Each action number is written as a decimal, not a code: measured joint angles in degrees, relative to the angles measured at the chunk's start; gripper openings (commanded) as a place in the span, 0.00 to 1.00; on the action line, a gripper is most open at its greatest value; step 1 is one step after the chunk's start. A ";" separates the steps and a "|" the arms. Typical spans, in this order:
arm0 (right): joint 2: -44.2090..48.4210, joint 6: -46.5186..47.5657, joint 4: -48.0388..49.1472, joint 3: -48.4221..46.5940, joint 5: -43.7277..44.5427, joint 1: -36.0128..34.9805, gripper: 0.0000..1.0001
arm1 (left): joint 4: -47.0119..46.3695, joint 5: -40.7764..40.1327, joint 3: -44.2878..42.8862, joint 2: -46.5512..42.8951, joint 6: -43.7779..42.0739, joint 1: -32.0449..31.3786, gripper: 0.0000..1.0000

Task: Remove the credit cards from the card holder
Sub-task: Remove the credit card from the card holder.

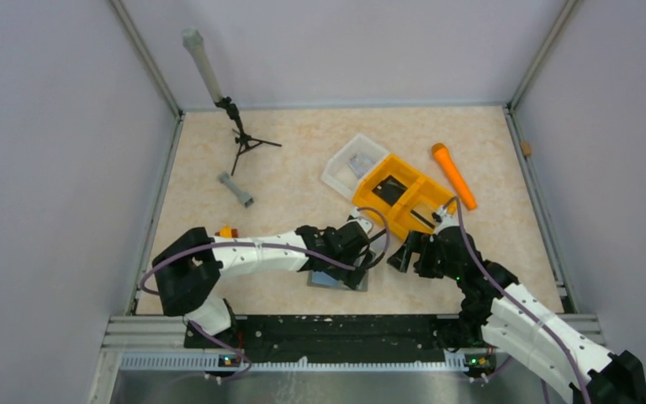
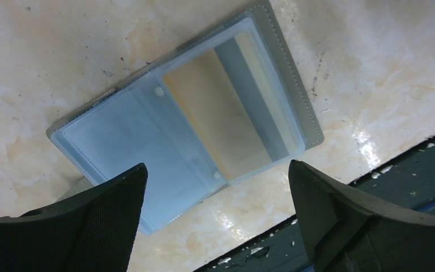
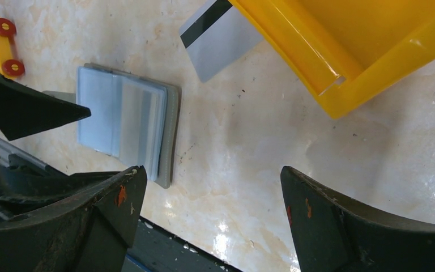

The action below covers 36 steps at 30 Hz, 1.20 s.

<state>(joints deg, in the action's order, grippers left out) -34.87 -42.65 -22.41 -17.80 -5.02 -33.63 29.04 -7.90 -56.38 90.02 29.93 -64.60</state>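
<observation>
The card holder (image 2: 286, 85) lies open on the table near the front edge, its clear sleeves facing up. Through the right sleeve shows a tan and grey striped face, perhaps a card; I cannot tell. My left gripper (image 2: 216, 166) hovers open just above the holder's near edge, holding nothing. In the top view the holder (image 1: 336, 281) is mostly under the left gripper (image 1: 360, 241). One grey credit card (image 3: 218, 37) with a black stripe lies on the table, partly under the yellow bin. My right gripper (image 3: 212, 170) stands open over bare table, right of the holder (image 3: 147, 122).
A yellow two-compartment bin (image 1: 404, 195) with dark flat pieces in it sits behind the grippers, beside a clear tray (image 1: 353, 164). An orange microphone (image 1: 454, 175), a small tripod (image 1: 240, 139), a grey bar (image 1: 235, 189) and a yellow toy (image 3: 3, 42) lie around. The table's front rail (image 1: 328, 332) is close.
</observation>
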 measured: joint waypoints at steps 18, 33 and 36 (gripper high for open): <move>-3.19 -2.80 6.99 1.73 -6.99 -0.52 0.69 | -6.23 7.96 2.71 4.11 -0.48 3.28 0.34; -19.58 -13.73 27.54 6.91 -5.51 -12.07 0.58 | -23.17 25.11 16.06 -1.49 3.10 13.70 0.00; -21.90 -15.54 30.23 6.95 -4.87 -12.52 0.50 | -25.18 26.88 17.25 -1.49 3.43 14.67 0.00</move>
<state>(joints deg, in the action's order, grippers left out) -56.77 -58.19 7.81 -10.85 -9.89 -46.15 3.86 18.98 -39.13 88.53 33.36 -49.93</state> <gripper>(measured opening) 0.565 0.012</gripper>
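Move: The credit card in the holder's right-hand pocket has its middle about 3 cm ahead, 3 cm right and 4 cm below the open left hand; that hand is over the near end of the holder's seam. From the right hand the card is about 11 cm left, 2 cm back and 5 cm down. The loose card lies 6 cm ahead and 3 cm left of the right hand, the orange tray's middle 18 cm ahead and 3 cm right. Left fingertips come down about 3 cm onto the card pocket and shut fully at the card's seam-side edge, near its near end, the hand staying there while it tips some 25 degrees so the fingers point more to the right. The right hand sweeps left about 7 cm, sinking and drawing back a little, to the holder's near right corner, its fingers narrowing but still open. ##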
